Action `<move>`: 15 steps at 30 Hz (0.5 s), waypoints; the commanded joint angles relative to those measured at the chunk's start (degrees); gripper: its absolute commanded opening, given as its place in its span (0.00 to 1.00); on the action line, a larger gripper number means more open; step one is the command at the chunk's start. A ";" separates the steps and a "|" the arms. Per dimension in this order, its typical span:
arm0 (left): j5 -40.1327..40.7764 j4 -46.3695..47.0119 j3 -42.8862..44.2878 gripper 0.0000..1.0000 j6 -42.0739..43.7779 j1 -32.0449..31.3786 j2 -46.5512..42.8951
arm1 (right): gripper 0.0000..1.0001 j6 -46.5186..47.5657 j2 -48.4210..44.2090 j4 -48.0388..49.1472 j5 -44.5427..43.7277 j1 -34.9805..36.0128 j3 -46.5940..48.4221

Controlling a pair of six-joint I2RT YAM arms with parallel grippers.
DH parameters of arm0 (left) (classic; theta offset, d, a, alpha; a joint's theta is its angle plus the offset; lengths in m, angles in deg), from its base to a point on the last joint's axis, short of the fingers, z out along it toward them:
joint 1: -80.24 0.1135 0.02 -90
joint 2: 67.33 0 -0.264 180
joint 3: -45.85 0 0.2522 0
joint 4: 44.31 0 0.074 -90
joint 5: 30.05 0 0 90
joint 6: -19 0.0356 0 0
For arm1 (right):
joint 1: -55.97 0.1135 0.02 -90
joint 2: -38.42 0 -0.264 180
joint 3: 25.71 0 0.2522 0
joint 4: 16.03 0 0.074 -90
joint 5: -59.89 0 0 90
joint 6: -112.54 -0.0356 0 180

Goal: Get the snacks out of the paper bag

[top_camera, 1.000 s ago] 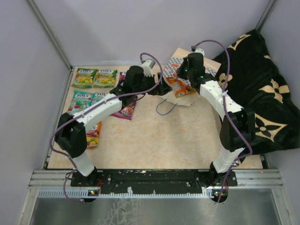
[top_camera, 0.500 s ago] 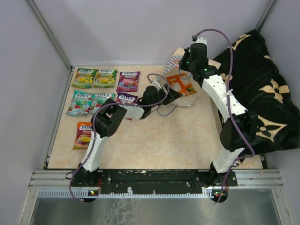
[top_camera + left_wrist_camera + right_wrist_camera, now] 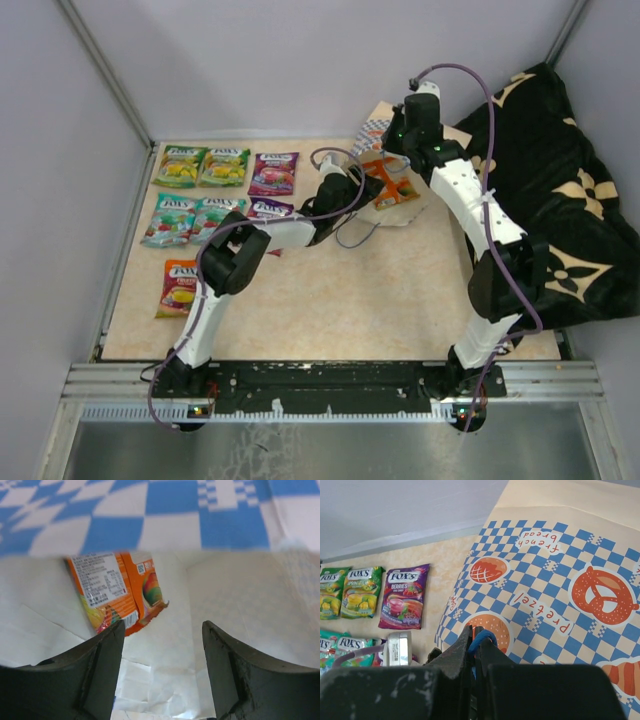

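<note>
The paper bag (image 3: 372,130) lies at the back of the table, and its blue-white checkered side (image 3: 560,575) fills the right part of the right wrist view. My right gripper (image 3: 476,630) is shut on the bag's blue cord handle (image 3: 482,636) and holds that edge up. My left gripper (image 3: 163,626) is inside the bag's mouth (image 3: 368,188), open, with nothing between its fingers. An orange-red snack pouch (image 3: 117,592) lies on the bag's white inner paper just ahead of the left finger (image 3: 107,655). Several snacks lie in rows on the table's left: green-yellow (image 3: 180,167), purple (image 3: 273,173), teal (image 3: 172,218), orange-red (image 3: 180,287).
A black cloth with tan flowers (image 3: 560,200) is heaped along the right side. The bag's other blue cord handle (image 3: 350,235) trails loose on the beige tabletop. Grey walls close in the back and the left.
My left arm has come down from over the bag's mouth and gone in, its jaws narrowing somewhat. My right gripper has lifted the handle a little up and back.
</note>
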 commanded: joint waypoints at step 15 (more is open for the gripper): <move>-3.35 -23.98 25.64 0.70 -3.24 0.93 18.58 | 0.00 -0.30 -1.33 3.44 -0.51 -0.64 -0.72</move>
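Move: The orange snack pack lies in the bag about 5 cm ahead of the left hand, 3 cm to its right and 8 cm lower. From that hand, the bag's lower lip is some 8 cm back, 5 cm right and 11 cm down, and the lying blue handle 11 cm back, 4 cm left, equally low. The orange pack is about 3 cm back, 2 cm left and 24 cm below the right hand. While the right hand holds the flap, the open left sinks 6 cm and forward 4 towards the orange pack. ##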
